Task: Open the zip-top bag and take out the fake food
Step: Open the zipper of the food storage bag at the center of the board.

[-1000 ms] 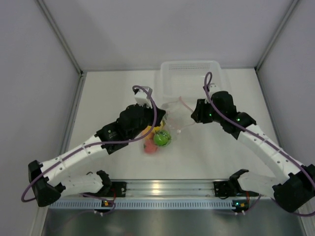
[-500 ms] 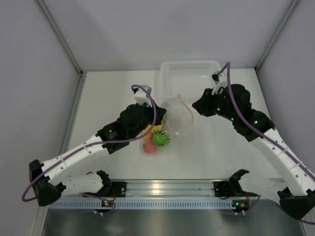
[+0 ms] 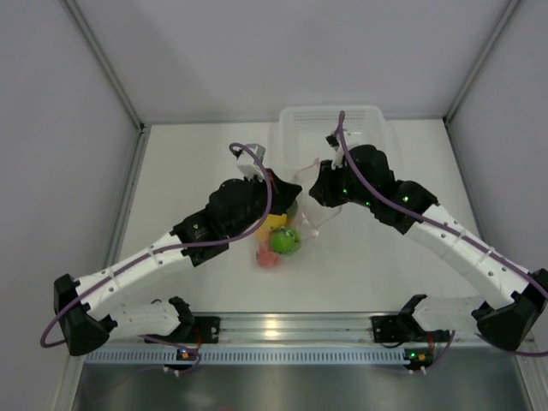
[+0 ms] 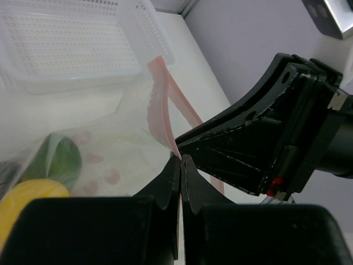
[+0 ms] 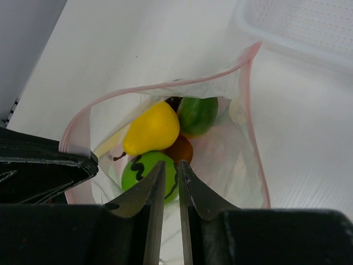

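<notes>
The clear zip-top bag (image 3: 301, 212) hangs above mid-table with its mouth pulled wide open (image 5: 242, 149). My left gripper (image 4: 180, 157) is shut on the bag's pink zip strip (image 4: 160, 110) at the mouth's left side. My right gripper (image 5: 170, 164) hovers over the open mouth, its jaws a narrow gap apart with nothing seen between them. Fake food shows inside: a yellow pear (image 5: 151, 130), a green fruit with black marks (image 5: 138, 171), a green mango (image 5: 198, 113) and a brown piece (image 5: 182, 148). From above, the green fruit (image 3: 285, 241) and a pink-red one (image 3: 265, 257) show through the plastic.
A translucent white perforated tray (image 3: 330, 128) stands just behind the bag, against the back wall (image 5: 298, 27). Grey walls close in the table on the left, right and back. Both arms meet over the bag.
My right arm has swung left from beside the bag to over its mouth, and its jaws have narrowed. The left gripper has kept its hold on the strip.
</notes>
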`<state>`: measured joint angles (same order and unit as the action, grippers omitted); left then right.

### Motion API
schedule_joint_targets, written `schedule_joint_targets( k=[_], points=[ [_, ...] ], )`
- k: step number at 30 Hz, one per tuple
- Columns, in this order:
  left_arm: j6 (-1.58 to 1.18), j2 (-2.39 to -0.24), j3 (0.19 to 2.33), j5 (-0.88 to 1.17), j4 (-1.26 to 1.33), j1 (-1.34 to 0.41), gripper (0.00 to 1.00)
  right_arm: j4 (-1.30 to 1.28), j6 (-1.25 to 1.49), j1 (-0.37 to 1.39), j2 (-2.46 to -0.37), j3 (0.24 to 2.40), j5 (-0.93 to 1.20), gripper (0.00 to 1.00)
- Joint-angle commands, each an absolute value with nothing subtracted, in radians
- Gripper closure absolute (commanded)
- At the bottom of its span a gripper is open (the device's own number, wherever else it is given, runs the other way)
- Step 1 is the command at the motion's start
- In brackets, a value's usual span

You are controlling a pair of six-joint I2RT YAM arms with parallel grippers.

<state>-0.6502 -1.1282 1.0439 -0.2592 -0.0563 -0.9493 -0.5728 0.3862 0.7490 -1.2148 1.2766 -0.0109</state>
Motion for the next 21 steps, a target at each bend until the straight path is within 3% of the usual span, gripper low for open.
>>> schedule_joint_targets(
  k=[1, 14, 21],
  points=[
    [-0.709, -1.132, 1.092, -0.203, 0.106, -0.959, 1.00, -0.581, 0.380, 0.759, -1.201, 1.289, -0.048, 0.83],
    [-0.677, -1.026, 0.939, -0.321, 0.092, -0.969, 1.00, -0.606, 0.371, 0.759, -1.223, 1.224, -0.084, 0.83],
    [-0.663, -1.040, 0.914, -0.284, 0.068, -0.969, 1.00, -0.574, 0.373, 0.795, -1.218, 1.146, -0.089, 0.82]
  ],
)
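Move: The right hand's slightly parted, empty fingers hang at the open bag mouth; its middle is about 3 cm below them and 1 cm to their right. Deeper down, the green fruit lies about 7 cm left, level fore and aft and 19 cm below; the yellow pear is about 10 cm left, 3 cm ahead and 18 cm down. From the left hand, which already pinches the rim, the mouth's middle lies about 4 cm right, 1 cm back and 5 cm below. Still pinching the pink rim, the left hand sways about 1 cm right and up, then returns some 2 cm left and down, ending about 1 cm back. The right hand edges slightly right, then sinks some 5 cm deeper into the bag mouth between the two rims, its tips dipping about 10 degrees; its fingers stay slightly parted and grip nothing. ##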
